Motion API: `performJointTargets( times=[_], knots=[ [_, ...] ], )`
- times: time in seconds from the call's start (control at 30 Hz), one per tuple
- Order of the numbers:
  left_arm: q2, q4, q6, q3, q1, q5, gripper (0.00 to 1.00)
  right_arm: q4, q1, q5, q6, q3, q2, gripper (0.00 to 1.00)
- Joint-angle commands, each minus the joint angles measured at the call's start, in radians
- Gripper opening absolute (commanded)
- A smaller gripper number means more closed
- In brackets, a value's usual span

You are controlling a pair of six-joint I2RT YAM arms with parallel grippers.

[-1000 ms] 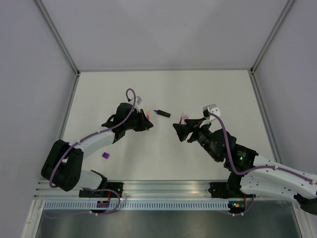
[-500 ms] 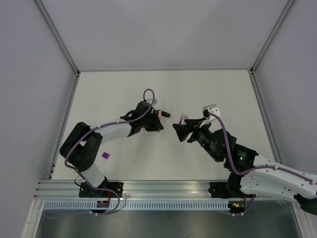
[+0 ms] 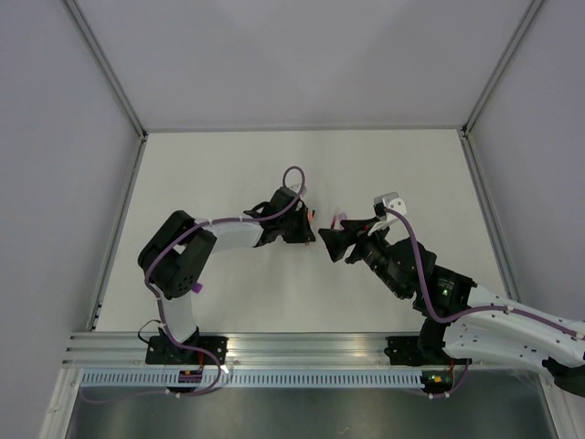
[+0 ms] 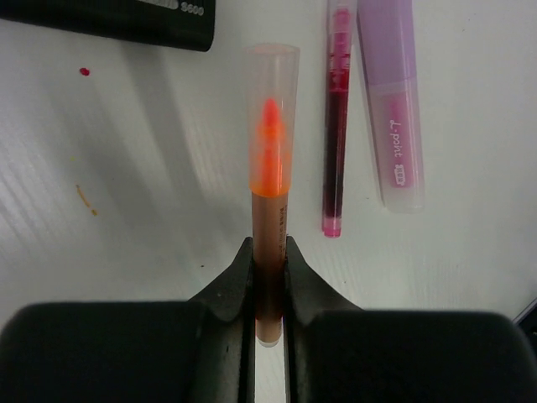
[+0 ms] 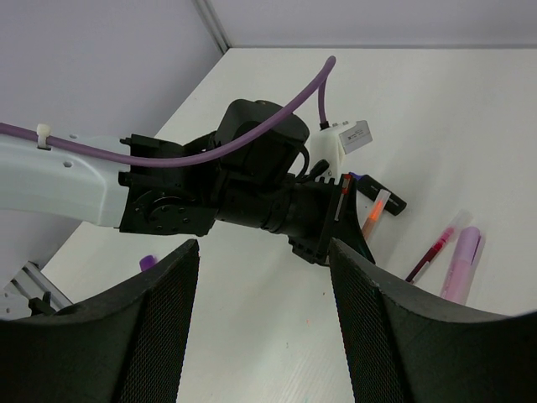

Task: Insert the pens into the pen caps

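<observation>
My left gripper (image 4: pixel 268 252) (image 3: pixel 306 229) is shut on a peach-barrelled orange pen (image 4: pixel 270 201) with a clear cap over its orange tip; the pen also shows in the right wrist view (image 5: pixel 375 211). The dark navy pen (image 4: pixel 109 17) (image 5: pixel 382 195) lies just past that tip. The slim pink-red pen (image 4: pixel 334 126) (image 5: pixel 432 252) lies to its right, beside a pale pink-lilac marker (image 4: pixel 393 109) (image 5: pixel 461 264). The light purple cap (image 3: pixel 196 286) (image 5: pixel 148 262) lies by the left arm's elbow. My right gripper (image 3: pixel 331 240) (image 5: pixel 262 248) is open and empty, facing the left gripper.
Grey walls with aluminium posts enclose the white table (image 3: pixel 384 165) on three sides. The aluminium rail (image 3: pixel 302 346) with both arm bases runs along the near edge. The left arm (image 3: pixel 219 240) stretches across the table's middle.
My left gripper has swung right with the orange pen, from left of the dark pen to over it, close to the right gripper. The right arm has not moved.
</observation>
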Motion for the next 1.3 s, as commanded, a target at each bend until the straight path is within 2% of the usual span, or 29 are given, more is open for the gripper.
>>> performJointTargets(
  times=[0.0, 0.2, 0.57, 0.73, 0.87, 1.0, 1.1, 1.13, 1.2, 1.23, 1.27],
  knots=[
    [0.025, 0.011, -0.024, 0.06, -0.02, -0.007, 0.13, 0.015, 0.0, -0.004, -0.007, 0.016, -0.01, 0.69],
    [0.054, -0.002, -0.04, 0.082, -0.02, 0.006, 0.2, 0.014, 0.0, -0.002, -0.007, 0.013, -0.009, 0.69],
    [0.053, 0.015, -0.057, 0.079, -0.02, 0.047, 0.28, -0.017, 0.0, 0.001, -0.003, 0.02, -0.015, 0.69],
    [0.022, 0.034, -0.067, 0.076, -0.02, 0.085, 0.32, -0.019, 0.0, -0.002, -0.003, 0.019, -0.022, 0.69],
    [-0.03, -0.014, -0.049, 0.079, -0.02, 0.052, 0.34, -0.022, 0.0, -0.002, -0.007, 0.022, -0.018, 0.69],
    [-0.161, -0.127, 0.006, 0.071, -0.009, -0.025, 0.36, -0.023, 0.0, 0.028, -0.03, 0.025, -0.007, 0.7],
    [-0.335, -0.196, 0.048, 0.033, 0.008, -0.076, 0.37, -0.034, -0.005, 0.045, -0.073, 0.04, 0.019, 0.7],
    [-0.434, -0.204, 0.065, 0.015, 0.014, -0.103, 0.41, -0.037, -0.008, 0.045, -0.082, 0.057, 0.031, 0.7],
    [-0.536, -0.218, 0.077, -0.047, 0.025, -0.14, 0.47, -0.054, -0.034, 0.046, -0.104, 0.084, 0.088, 0.71],
    [-0.58, -0.218, 0.088, -0.068, 0.026, -0.187, 0.55, -0.069, -0.046, 0.027, -0.116, 0.121, 0.112, 0.72],
    [-0.669, -0.212, 0.092, -0.114, 0.026, -0.204, 0.58, -0.078, -0.073, 0.0, -0.168, 0.144, 0.141, 0.73]
  ],
)
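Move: The orange pen, already capped, is in my left fingers just off the table. The red pen I bring it beside has its middle about 3 cm ahead of my left hand, 4 cm to the right and 2 cm below. On the same table, the pink pen is some 3 cm ahead and 7 cm right of it, and the black marker about 8 cm ahead and 2 cm left. From my right hand, the red pen is roughly 14 cm ahead, 2 cm right and 28 cm below. I shift my left hand a last 2 cm or so to the right, low over the table towards the red pen, and ease my fingers open to let go of the orange pen. I hover there while they widen, then lift quickly, some 17 cm up and swinging about 6 cm back left, fingers opening further and tipping up nearly 20 degrees. ##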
